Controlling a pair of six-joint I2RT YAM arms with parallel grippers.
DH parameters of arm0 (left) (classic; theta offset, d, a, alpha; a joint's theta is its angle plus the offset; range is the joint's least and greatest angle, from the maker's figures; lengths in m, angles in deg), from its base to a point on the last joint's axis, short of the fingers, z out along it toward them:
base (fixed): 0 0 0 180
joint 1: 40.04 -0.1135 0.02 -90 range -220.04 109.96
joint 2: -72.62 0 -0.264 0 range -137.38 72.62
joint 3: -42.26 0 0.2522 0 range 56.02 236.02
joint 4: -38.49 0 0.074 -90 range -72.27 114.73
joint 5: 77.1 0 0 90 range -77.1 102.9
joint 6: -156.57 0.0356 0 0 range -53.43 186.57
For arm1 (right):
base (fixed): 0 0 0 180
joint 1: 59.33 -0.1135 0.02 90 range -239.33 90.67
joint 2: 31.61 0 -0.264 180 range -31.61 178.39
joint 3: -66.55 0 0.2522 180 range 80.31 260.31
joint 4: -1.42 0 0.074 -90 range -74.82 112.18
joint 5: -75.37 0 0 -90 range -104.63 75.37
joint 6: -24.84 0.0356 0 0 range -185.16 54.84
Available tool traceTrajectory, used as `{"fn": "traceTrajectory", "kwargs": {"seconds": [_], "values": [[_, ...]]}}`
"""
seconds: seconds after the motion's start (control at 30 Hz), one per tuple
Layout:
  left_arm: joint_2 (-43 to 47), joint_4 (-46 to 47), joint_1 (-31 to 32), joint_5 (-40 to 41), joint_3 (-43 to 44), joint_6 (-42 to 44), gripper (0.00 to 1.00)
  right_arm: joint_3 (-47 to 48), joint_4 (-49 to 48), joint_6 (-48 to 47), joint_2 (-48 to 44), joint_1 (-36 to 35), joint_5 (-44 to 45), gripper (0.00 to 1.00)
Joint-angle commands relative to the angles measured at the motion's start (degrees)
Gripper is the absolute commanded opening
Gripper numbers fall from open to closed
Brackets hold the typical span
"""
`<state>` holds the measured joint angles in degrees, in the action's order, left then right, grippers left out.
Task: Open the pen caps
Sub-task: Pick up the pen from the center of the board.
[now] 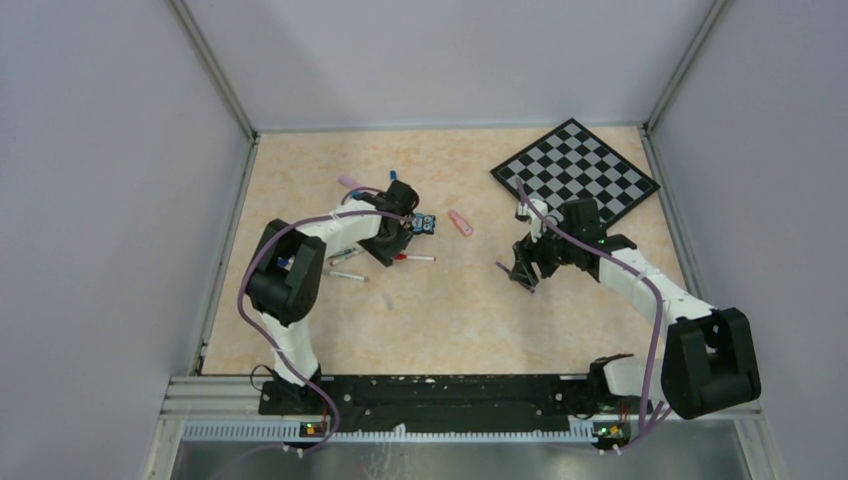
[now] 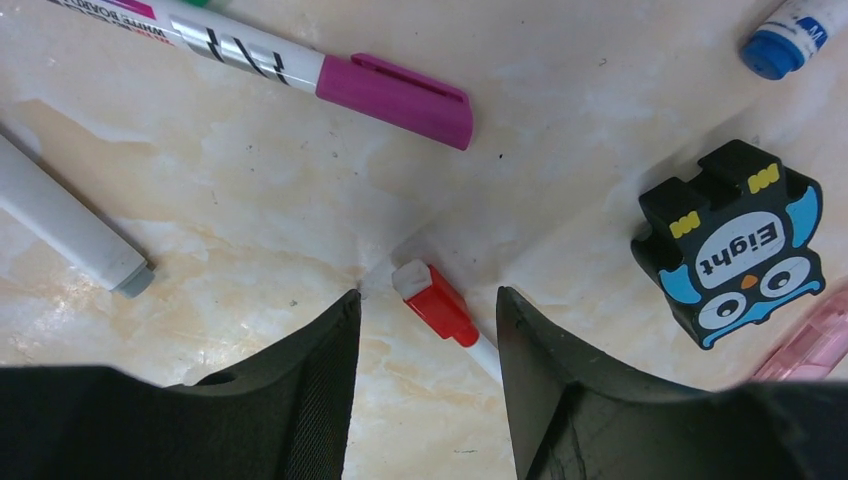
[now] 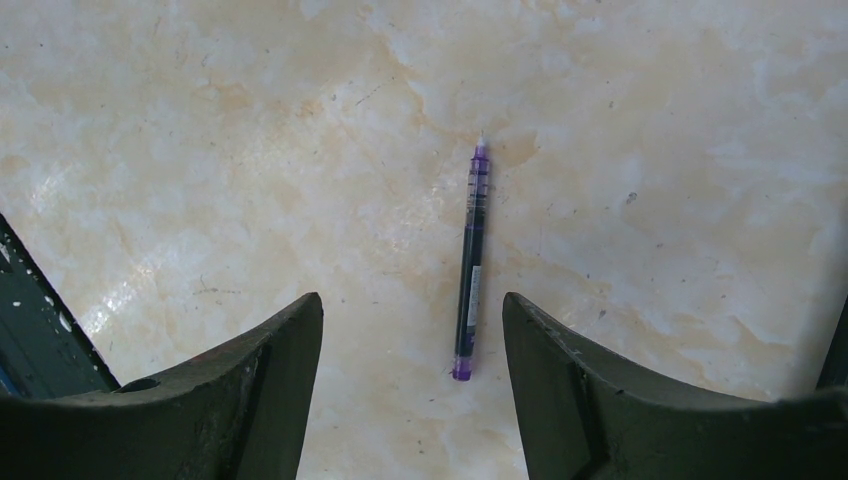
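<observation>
In the left wrist view a pen with a red cap [image 2: 436, 303] and a thin white body lies between the fingers of my left gripper [image 2: 428, 300]. The jaws stand apart on either side of the cap, and the white body runs behind the right finger [image 2: 560, 380]. From above, the left gripper [image 1: 397, 245] is low over this red-capped pen [image 1: 415, 258]. My right gripper [image 3: 412, 298] hangs open above a slim dark pen with purple ends [image 3: 470, 270], which lies on the table just ahead of the fingertips. From above, the right gripper [image 1: 520, 272] is at mid-table on the right.
A marker with a magenta cap [image 2: 395, 98], a grey-ended white marker [image 2: 70, 225], a blue cap [image 2: 785, 45], a pink pen [image 2: 800, 350] and an owl toy block [image 2: 735, 245] surround the left gripper. A chessboard [image 1: 575, 170] lies at the back right. More pens [image 1: 345, 272] lie left.
</observation>
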<state>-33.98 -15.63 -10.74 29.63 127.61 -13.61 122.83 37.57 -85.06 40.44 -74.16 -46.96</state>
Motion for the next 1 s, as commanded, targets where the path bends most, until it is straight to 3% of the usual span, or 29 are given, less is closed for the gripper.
{"fn": "traceTrajectory", "kwargs": {"seconds": [0.0,0.33,0.47,0.67,0.87,0.97], "values": [[-1.87,-3.03,-0.66,-0.62,3.27,-1.11,0.55,2.47,-0.66,-0.67,-1.77,0.31,-0.01,0.65],[-6.76,-6.72,-1.72,-6.14,6.46,-1.11,0.35,2.48,-0.56,-0.58,-2.14,0.24,-0.09,0.65],[-7.28,-7.63,-2.1,-5.57,7.02,-0.62,0.22,2.48,-0.56,-0.58,-2.31,0.3,-0.31,0.65],[-4.81,-7.0,-2.26,-3.28,7.07,2.26,0.17,2.54,0.06,-1.21,-2.56,0.28,-2.28,0.65],[2.45,-2.82,-2.15,-4.62,4.63,8.62,0.11,2.85,2.4,-3.81,-3.72,0.27,-12.1,0.66],[8.57,4.53,-2.06,-9.19,-1.19,13.95,0.09,2.92,4.03,-5.71,-4.91,0.25,-20.83,0.67]]}}
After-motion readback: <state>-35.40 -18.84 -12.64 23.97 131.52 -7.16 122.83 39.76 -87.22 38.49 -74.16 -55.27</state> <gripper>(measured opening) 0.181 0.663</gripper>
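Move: The red-capped pen lies crosswise under the left hand, cap nearly between the fingers, its middle about 4 cm to the right, 1 cm back and 1 cm below. The owl block sits 7 cm ahead and 6 cm right; the purple-capped marker 9 cm left and 1 cm ahead, the grey-capped marker 13 cm left and 5 cm back, all near pen height. From the right hand, the red-capped pen is roughly 26 cm left, 3 cm ahead and 8 cm below. The red cap is pinched between both left fingertips as the half-open fingers close nearly shut; the hand first eases down and right by barely 1 cm, tipping its fingers some 5 degrees further down, then lifts about 1 cm with the cap held. Late on, the empty, open right hand sets off back, left and up, about 3 cm in all. ##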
